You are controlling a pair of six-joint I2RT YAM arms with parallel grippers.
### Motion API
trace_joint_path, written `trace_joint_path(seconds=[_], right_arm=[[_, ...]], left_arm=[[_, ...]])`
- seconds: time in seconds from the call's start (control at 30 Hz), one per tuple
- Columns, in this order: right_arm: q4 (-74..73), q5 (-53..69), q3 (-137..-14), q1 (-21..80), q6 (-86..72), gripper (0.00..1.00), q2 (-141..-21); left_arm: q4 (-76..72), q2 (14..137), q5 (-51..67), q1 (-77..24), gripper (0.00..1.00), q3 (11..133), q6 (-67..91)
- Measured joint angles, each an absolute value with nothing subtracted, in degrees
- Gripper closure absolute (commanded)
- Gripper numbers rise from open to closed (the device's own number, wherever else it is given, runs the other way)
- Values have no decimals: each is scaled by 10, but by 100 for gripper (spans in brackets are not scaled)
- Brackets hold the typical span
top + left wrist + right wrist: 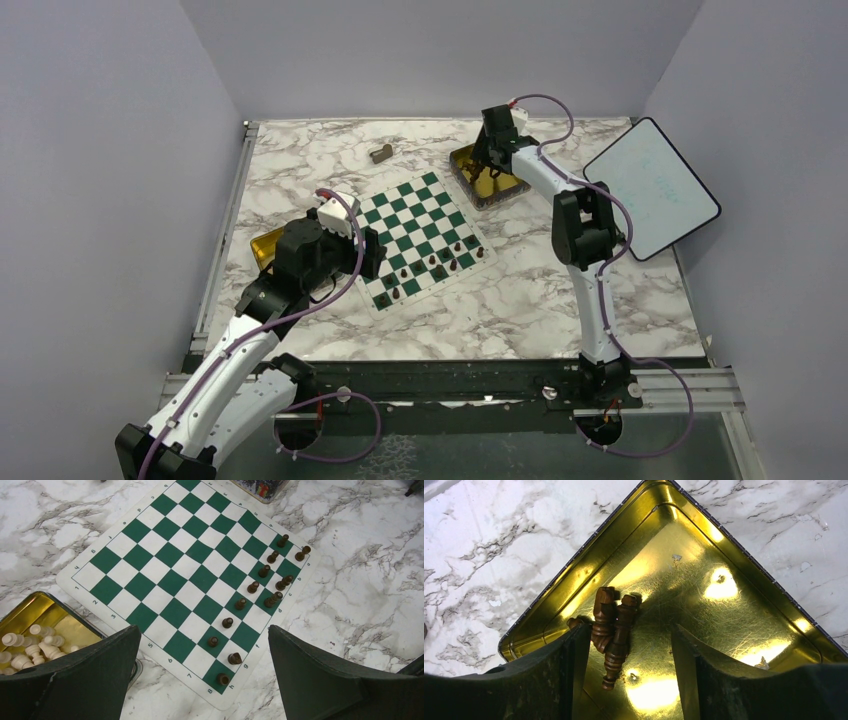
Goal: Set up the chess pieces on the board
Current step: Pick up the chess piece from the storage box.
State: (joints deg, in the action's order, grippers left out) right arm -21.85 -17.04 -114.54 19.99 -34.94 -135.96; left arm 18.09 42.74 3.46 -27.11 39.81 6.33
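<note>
The green-and-white board lies mid-table. Several dark brown chess pieces stand in two rows along its near right edge. My left gripper hangs open above the board's near corner with nothing between its fingers; it shows beside the board. My right gripper is down inside a gold tin at the back. It is open. Two or three brown pieces lie on their sides between its fingers, close against the left finger.
A second gold tin with pale chess pieces sits left of the board, partly under my left arm. A grey-tan block lies at the back. A white panel with a black rim leans at the right.
</note>
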Motion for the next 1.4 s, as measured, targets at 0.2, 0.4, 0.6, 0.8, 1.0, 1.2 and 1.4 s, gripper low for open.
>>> trace_joint_path(seconds=[0.2, 0.4, 0.6, 0.8, 1.0, 1.2, 1.4], right_arm=[[-218, -170, -1145, 200, -349, 36, -1360], [-215, -168, -1147, 200, -344, 39, -1367], [-215, -162, -1152, 201, -335, 44, -1385], [-224, -162, -1171, 203, -317, 52, -1392], [-228, -168, -1171, 203, -304, 55, -1392], [-230, -183, -1154, 204, -288, 57, -1382], [-243, -198, -1141, 204, -273, 58, -1379]], left_arm=[[181, 427, 35, -271, 1, 398, 63], [181, 424, 35, -271, 1, 398, 63], [181, 423, 35, -271, 1, 398, 63], [181, 423, 35, -271, 1, 398, 63], [181, 423, 35, -271, 1, 398, 63], [181, 423, 35, -271, 1, 398, 63], [181, 421, 35, -271, 1, 398, 63]])
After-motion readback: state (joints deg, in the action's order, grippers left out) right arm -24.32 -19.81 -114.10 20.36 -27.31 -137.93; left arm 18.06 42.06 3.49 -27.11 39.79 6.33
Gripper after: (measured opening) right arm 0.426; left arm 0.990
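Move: About 1 cm back and 1 cm left of the right hand, some 4 cm below, a tall brown chess piece lies on its side in the storage box. The knight lies roughly 1 cm ahead and 2 cm left of the hand, and the pawn 1 cm ahead and 3 cm left, both equally low. From the left hand the tall piece is about 33 cm ahead, 22 cm right and 18 cm below. Sinking into the box, the right hand first drops about 2 cm over the tall piece while its part-open fingers narrow around it by roughly a third. It then slides back and right, ending about 3 cm lower overall, rolling some 10 degrees with its left side dipping; the left finger draws the piece along, without a closed grip. ##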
